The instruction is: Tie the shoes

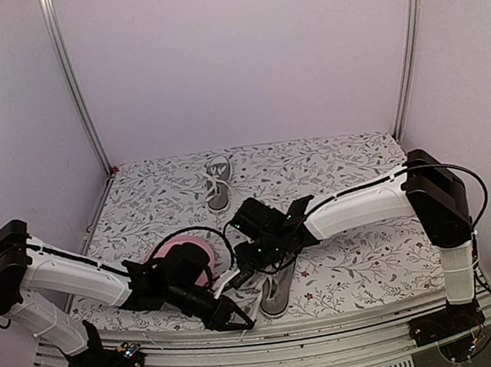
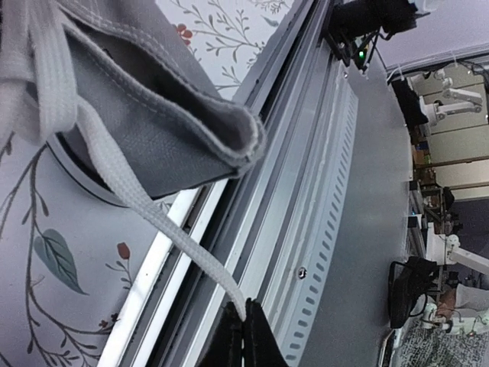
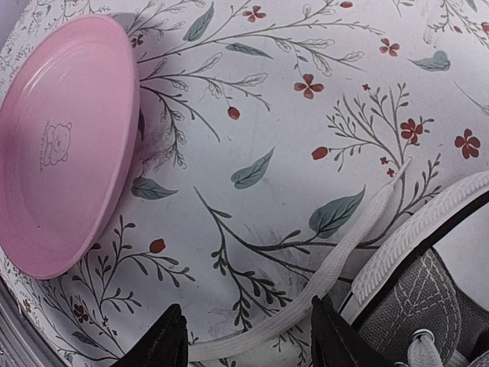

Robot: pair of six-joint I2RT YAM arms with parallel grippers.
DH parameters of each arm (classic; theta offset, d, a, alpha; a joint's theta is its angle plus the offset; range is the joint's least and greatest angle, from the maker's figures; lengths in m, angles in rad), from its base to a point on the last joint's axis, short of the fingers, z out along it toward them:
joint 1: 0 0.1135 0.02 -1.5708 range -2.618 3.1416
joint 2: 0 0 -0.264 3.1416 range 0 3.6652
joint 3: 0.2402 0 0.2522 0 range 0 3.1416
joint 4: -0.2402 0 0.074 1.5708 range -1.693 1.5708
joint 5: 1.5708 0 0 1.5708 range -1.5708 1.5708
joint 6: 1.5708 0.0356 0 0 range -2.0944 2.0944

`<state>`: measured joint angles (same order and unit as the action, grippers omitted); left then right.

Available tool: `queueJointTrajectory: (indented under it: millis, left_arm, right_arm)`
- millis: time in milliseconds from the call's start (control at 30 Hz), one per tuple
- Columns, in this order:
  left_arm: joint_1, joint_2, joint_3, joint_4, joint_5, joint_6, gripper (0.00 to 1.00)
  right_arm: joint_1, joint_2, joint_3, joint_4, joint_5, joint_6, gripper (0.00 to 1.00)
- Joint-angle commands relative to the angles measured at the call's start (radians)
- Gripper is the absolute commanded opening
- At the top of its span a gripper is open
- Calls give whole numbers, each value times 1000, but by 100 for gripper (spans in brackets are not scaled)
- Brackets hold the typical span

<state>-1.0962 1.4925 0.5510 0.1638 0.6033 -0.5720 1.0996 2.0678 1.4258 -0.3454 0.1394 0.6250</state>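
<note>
One grey shoe (image 1: 277, 289) lies near the table's front edge; the other shoe (image 1: 218, 183) rests at the back. My left gripper (image 1: 242, 320) hangs past the front edge, shut on the tip of a white lace (image 2: 157, 223). That lace runs taut from the near shoe's lacing to the left gripper (image 2: 245, 319). My right gripper (image 1: 254, 267) hovers low beside the near shoe's toe. In the right wrist view the right gripper (image 3: 248, 342) is open, and the other lace (image 3: 345, 256) lies on the cloth between its fingers, next to the white toe edge (image 3: 416, 237).
A round pink plate (image 3: 61, 145) lies left of the near shoe, half hidden under my left arm (image 1: 87, 279) in the top view. The metal front rail (image 2: 306, 176) runs just below the left gripper. Upright frame posts (image 1: 75, 88) stand at the back corners.
</note>
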Motion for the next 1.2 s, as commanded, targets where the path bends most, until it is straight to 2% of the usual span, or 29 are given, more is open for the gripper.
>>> queueJointTrajectory:
  millis: [0, 233, 500, 700, 800, 867, 900, 1033, 1167]
  left_arm:
    - [-12, 20, 20, 26, -57, 7, 0]
    - [-6, -2, -3, 36, -121, -29, 0]
    - [13, 5, 3, 83, -123, -38, 0]
    - [23, -3, -12, 91, -124, -42, 0]
    - [27, -15, -25, 97, -128, -47, 0]
    - [31, -22, -30, 98, -131, -51, 0]
    - [31, -24, -32, 98, -133, -53, 0]
    - [38, -36, -44, 100, -144, -61, 0]
    - [47, -60, -58, 99, -159, -70, 0]
  right_arm:
    - [-7, 53, 40, -193, 76, 29, 56]
    - [-17, 115, 89, -312, 148, 63, 58]
    - [-29, 204, 157, -318, 121, 54, 55]
    - [-43, 244, 177, -303, 80, 41, 37]
    - [-47, 249, 166, -300, 66, 43, 23]
    - [-51, 249, 152, -280, 54, 43, 8]
    - [-54, 246, 144, -265, 48, 42, 4]
    - [-68, 190, 99, -155, 29, 33, 2]
    - [-77, 31, 48, -4, 72, -7, 2]
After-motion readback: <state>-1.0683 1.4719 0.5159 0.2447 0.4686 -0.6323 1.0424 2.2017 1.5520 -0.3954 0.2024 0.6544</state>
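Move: The loose lace end the open right hand goes for lies about 4 cm ahead, 1 cm right and 3 cm below. The near shoe's middle is roughly 5 cm back and 7 cm right of this hand; the pink plate is some 14 cm left, level with it. From the left hand, already pinching the other lace, that shoe is about 12 cm ahead and 8 cm right, the loose end some 22 cm straight ahead. Right hand reaches about 5 cm forward-down and pinches the loose lace; left keeps its lace, easing 3 cm forward. ##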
